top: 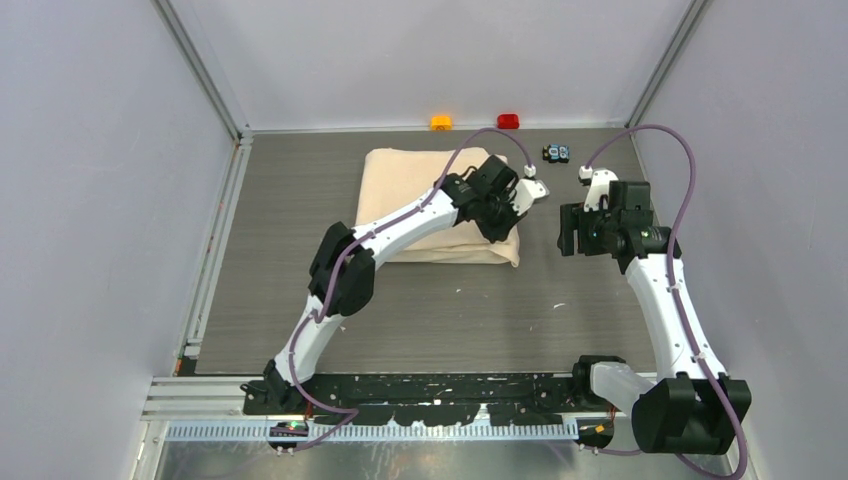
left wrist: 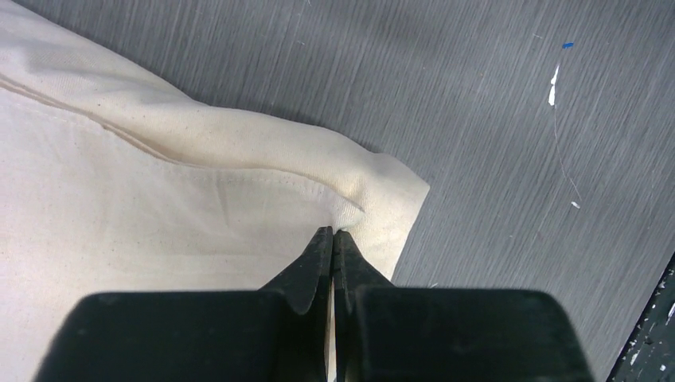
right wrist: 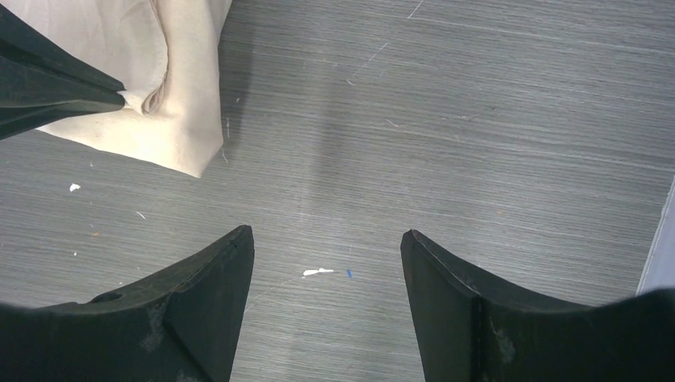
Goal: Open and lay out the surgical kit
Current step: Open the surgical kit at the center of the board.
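Observation:
The surgical kit shows only as a folded beige cloth lying on the grey table; whatever is inside is hidden. My left gripper reaches over the bundle to its near right corner. In the left wrist view its jaws are pressed together on a small pucker of the cloth close to that corner. My right gripper hovers just right of the bundle, above bare table. It is open with nothing between its fingers. The right wrist view also catches the cloth corner and the left fingers pinching it.
An orange block and a red block sit at the back wall. A small black-and-blue gadget lies at the back right, near the right arm. Enclosure walls close in both sides.

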Robot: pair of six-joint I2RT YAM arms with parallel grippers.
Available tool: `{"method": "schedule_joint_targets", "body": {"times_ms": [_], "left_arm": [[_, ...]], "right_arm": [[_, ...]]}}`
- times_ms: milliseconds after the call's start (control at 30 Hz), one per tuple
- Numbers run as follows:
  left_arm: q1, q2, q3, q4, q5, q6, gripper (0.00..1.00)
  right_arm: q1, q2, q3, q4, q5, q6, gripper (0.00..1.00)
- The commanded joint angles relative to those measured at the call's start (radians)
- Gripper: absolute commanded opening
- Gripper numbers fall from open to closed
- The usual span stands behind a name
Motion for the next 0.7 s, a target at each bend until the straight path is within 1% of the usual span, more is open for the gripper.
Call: {"method": "schedule_joint_targets", "body": {"times_ms": [0,100,167,267,333,367,533,633,667], "left_arm": [[0.014,-0.022,0.057,-0.008,0.007,-0.029,0.00],[0.048,-0.079,0.042,0.014,-0.070,-0.078,0.00],[0.097,-0.141,0.008,0.036,-0.096,-0.107,0.00],[0.206,-0.279,-0.091,0.069,-0.100,-0.167,0.00],[0.308,-0.395,-0.183,0.088,-0.097,-0.209,0.00],[0.364,-0.484,-0.235,0.095,-0.096,-0.216,0.00],[0.767,-0.842,-0.571,0.183,-0.070,-0.212,0.00],[1.020,-1.009,-0.725,0.223,-0.048,-0.153,0.00],[1.101,-1.060,-0.769,0.224,-0.078,-0.106,0.00]], "right_arm": [[-0.006,0.005,0.009,0.021,-0.008,-0.006,0.73],[-0.006,0.006,0.010,0.021,-0.006,-0.006,0.73],[-0.006,0.005,0.013,0.021,-0.006,-0.006,0.73],[-0.006,-0.003,0.016,0.021,-0.006,-0.003,0.72],[-0.006,-0.010,0.019,0.021,-0.003,0.000,0.73],[-0.007,-0.014,0.021,0.021,-0.002,0.002,0.73],[-0.006,-0.022,0.039,0.017,-0.006,0.007,0.72],[-0.004,-0.010,0.050,0.014,-0.014,0.009,0.73],[-0.004,-0.004,0.054,0.012,-0.019,0.010,0.73]]}}
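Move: The surgical kit's top flap is already pinched by its near right corner in the left hand, and it goes to the bare board left of the kit, some 48 cm left of this hand and 8 cm ahead, just below. The kit's middle lies roughly 13 cm left and 8 ahead, the small blue-black block 22 ahead and 18 right. From the right hand the bare board is about 67 cm left, 12 ahead and 7 lower. The flap corner, kept shut between the left fingertips, is swept across the kit towards the bare board on its left: a slow start forward, then a fast swing about 45 cm left, climbing some 19 cm and reaching about 10 cm forward, easing back slightly at the end. The hand swivels about 60 degrees counter-clockwise and tips upward somewhat on the way. ##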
